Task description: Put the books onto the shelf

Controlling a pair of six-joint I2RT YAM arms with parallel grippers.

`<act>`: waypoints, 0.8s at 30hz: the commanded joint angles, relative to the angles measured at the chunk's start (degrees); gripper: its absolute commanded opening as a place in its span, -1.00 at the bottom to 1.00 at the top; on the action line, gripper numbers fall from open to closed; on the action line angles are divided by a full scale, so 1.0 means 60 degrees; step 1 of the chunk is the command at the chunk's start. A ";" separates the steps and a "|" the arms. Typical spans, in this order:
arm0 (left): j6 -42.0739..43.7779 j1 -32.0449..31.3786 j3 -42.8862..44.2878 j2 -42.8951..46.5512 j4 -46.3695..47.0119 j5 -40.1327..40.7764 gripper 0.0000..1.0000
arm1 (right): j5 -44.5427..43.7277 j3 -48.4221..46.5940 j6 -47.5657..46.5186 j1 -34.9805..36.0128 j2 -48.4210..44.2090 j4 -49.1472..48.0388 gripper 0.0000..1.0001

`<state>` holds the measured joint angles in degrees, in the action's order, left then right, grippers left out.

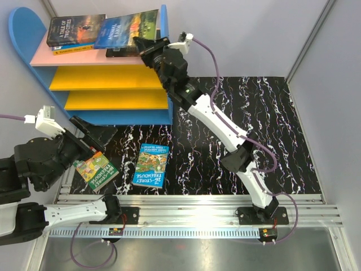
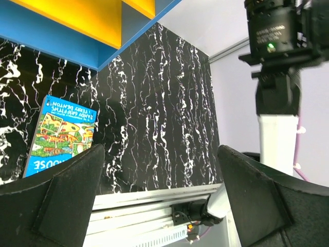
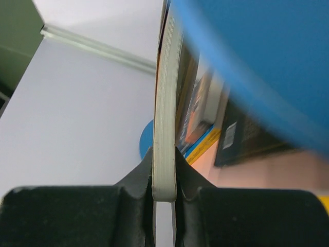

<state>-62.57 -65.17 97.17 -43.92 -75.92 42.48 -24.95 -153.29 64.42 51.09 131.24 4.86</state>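
Observation:
The shelf (image 1: pixel 107 84) stands at the back left, with a dark book (image 1: pixel 76 28) lying on a blue and yellow one on its pink top board. My right gripper (image 1: pixel 142 46) is shut on the edge of a third book (image 1: pixel 127 31), held over that board beside the blue side panel (image 3: pixel 267 62). The right wrist view shows its page edge (image 3: pixel 165 103) pinched between my fingers. A blue illustrated book (image 1: pixel 151 165) (image 2: pixel 59 134) and a green one (image 1: pixel 96 171) lie flat on the table. My left gripper (image 1: pixel 93 138) (image 2: pixel 162 195) hangs open and empty high above and behind the green book.
The black marbled tabletop (image 1: pixel 237 124) runs to white enclosure walls on the right and back. A metal rail (image 1: pixel 197 206) with both arm bases lines the near edge. My right arm (image 1: pixel 220 121) stretches diagonally across the table toward the shelf top.

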 commanded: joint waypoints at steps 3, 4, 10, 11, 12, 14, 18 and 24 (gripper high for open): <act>-0.0470 0.0007 0.0710 0.0230 -0.0749 -0.0019 0.86 | -0.0866 0.0352 0.0790 -0.1160 -0.0470 -0.0533 -1.00; -0.0514 0.0007 0.0739 0.0288 -0.0779 -0.0005 0.86 | -0.0895 0.0615 0.0878 -0.1437 -0.0617 -0.0518 -1.00; -0.0500 0.0007 0.0696 0.0406 -0.0867 0.0112 0.86 | -0.0984 0.2885 0.0894 -0.2069 -0.1877 -0.0723 -1.00; -0.0471 0.0007 0.0681 0.0421 -0.0838 0.0127 0.86 | -0.0969 0.2989 0.0778 -0.2229 -0.1980 -0.0723 -1.00; -0.0442 0.0007 0.0623 0.0406 -0.0809 0.0127 0.87 | -0.0954 0.3092 0.0704 -0.2318 -0.2213 -0.0708 -1.00; -0.0354 0.0007 0.0505 0.0435 -0.0692 0.0127 0.87 | -0.0765 0.3429 0.0630 -0.2639 -0.2550 -0.0722 -1.00; -0.0324 0.0007 0.0052 0.0582 -0.0414 0.0171 0.88 | 0.0185 0.3533 0.0805 -0.3181 -0.2670 -0.0987 -1.00; -0.0251 0.0007 -0.0594 0.0787 0.0099 0.0215 0.89 | 0.1580 0.0241 0.1625 -0.3271 -0.0942 -0.0064 -1.00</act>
<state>-64.69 -65.17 94.00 -39.70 -77.82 42.46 -8.88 -142.17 71.68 37.56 125.29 9.37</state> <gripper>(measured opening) 0.944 0.146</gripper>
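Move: The right hand holds Animal Farm by its near right corner; the black book the hand is taking it to lies about 6 cm ahead, 2 cm left and 8 cm below. A Tale of Two Cities is some 23 cm left and 8 cm ahead, about 4 cm lower; the shelf's right side panel rises about 7 cm right and 5 cm ahead. From the left hand, the black book is roughly 33 cm ahead, 4 cm right, about level. Keeping its pinch on Animal Farm, the right hand goes 7 cm right and forward, lowering 5 cm over the black book. ##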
